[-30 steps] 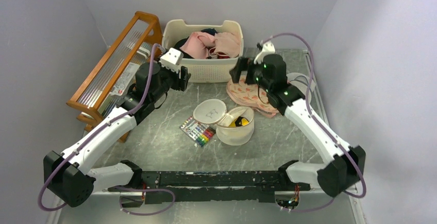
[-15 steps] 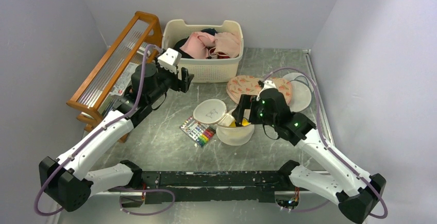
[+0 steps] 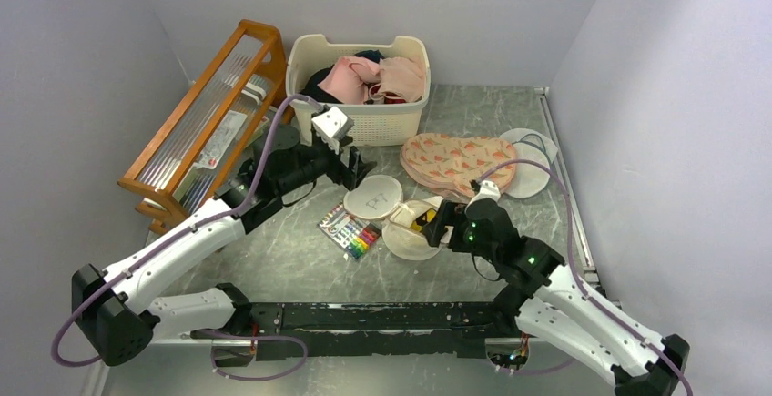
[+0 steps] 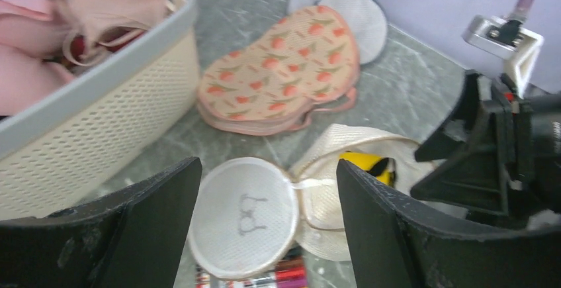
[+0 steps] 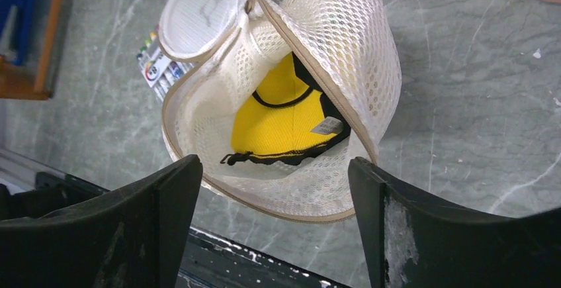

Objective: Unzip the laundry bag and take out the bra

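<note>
The cream mesh laundry bag [image 3: 411, 235] lies unzipped mid-table, its round lid [image 3: 371, 198] with the bra emblem flipped open to the left. A yellow bra [image 3: 421, 221] with black trim sits inside the bag's mouth; the right wrist view shows the bra [image 5: 278, 119] plainly inside the bag [image 5: 360, 56]. My left gripper [image 3: 357, 170] hovers open just behind the lid [image 4: 241, 212], holding nothing. On the bag's near right side my right gripper [image 3: 436, 225] stands open, its empty jaws framing the bag's lower rim [image 5: 274, 165].
A cream basket [image 3: 300, 61] of clothes stands at the back, a wooden rack [image 3: 196, 123] at the left. Peach carrot-print fabric [image 3: 455, 159] and a white mesh disc [image 3: 530, 155] lie behind the bag. A marker pack [image 3: 350, 232] lies beside the lid.
My right arm swung from the back of the table down to the bag's near right side. The left gripper moved right and down towards the lid. The bag's body still lies in the same spot.
</note>
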Motion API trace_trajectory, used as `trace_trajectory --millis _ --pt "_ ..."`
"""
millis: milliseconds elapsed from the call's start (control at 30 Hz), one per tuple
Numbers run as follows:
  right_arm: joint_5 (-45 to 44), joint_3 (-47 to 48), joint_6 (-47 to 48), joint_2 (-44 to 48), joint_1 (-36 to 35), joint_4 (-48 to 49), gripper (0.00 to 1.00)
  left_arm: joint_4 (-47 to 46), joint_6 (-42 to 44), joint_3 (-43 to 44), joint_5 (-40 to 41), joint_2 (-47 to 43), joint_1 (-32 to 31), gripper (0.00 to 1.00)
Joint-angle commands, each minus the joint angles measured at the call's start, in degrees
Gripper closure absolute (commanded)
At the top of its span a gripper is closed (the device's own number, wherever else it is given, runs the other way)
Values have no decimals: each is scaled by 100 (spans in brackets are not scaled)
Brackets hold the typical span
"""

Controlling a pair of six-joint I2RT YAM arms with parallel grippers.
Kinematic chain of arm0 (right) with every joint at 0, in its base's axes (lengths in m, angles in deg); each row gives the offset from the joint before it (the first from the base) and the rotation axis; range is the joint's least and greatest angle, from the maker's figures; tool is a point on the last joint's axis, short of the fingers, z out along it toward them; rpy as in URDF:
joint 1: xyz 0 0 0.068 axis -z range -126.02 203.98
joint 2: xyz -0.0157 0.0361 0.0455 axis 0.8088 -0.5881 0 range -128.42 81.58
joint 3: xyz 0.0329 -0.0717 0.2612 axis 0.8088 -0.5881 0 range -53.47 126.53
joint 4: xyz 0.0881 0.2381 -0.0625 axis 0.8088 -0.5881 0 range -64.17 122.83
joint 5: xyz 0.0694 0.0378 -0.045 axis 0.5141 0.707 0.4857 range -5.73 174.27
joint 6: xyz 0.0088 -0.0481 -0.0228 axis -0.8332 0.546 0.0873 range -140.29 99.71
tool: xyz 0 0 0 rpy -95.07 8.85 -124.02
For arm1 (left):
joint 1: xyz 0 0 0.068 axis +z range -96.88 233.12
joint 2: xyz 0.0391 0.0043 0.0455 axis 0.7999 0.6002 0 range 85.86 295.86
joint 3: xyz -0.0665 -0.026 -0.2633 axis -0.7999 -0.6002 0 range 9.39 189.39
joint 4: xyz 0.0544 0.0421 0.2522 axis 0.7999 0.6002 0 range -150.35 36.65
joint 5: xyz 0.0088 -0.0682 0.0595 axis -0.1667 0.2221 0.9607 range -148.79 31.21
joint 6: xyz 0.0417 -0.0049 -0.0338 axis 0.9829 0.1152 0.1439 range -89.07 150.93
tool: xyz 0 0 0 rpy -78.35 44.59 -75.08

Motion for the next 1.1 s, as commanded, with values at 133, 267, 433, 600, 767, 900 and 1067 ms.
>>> trace_trajectory --millis 133,267,433,600,767,900,1067 --pt "97 -659 -198 995 -20 554 42 -759 -1578 -596 -662 326 -830 20" --pt "357 -823 -299 1287 -18 655 64 -349 -1894 -434 -21 784 -1622 25" --pt "334 -934 -702 1296 -18 418 77 327 -1597 65 852 1261 -2284 27" --pt "234 -1152 -1207 1227 -19 147 77 652 -1407 611 1067 1850 -2335 28" --pt "41 -1376 -1502 1008 -18 16 76 310 -1492 838 853 2337 -2326 32" --pt "-36 -1431 -1482 514 -18 51 76 357 -1581 1066 751 2904 -2327 44" --pt "144 -1487 -1499 360 -18 259 75 -90 -1975 675 739 3129 -2326 52"
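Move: Deep in the open laundry bag, the yellow bra lies some 16 cm right of the left hand, 4 cm back and 26 cm below. The white lid with glasses is about 2 cm ahead of the left hand and 4 cm to its right; the marker pack is about 6 cm back, level sideways, both well below. From the right hand, the bag's near right rim is roughly 2 cm back, straight below by 8 cm, and the bra 5 cm ahead, 3 cm left, 10 cm below. Swinging back, right and down over the lid to the bag's mouth, the left hand travels about 25 cm, tips its fingers some 25 degrees further down and half closes them above the bra, easing slightly forward late on. The right hand first narrows its wide-open fingers to a small gap nearly in place, then sinks about 8 cm and draws back 3 cm to the near right rim. ##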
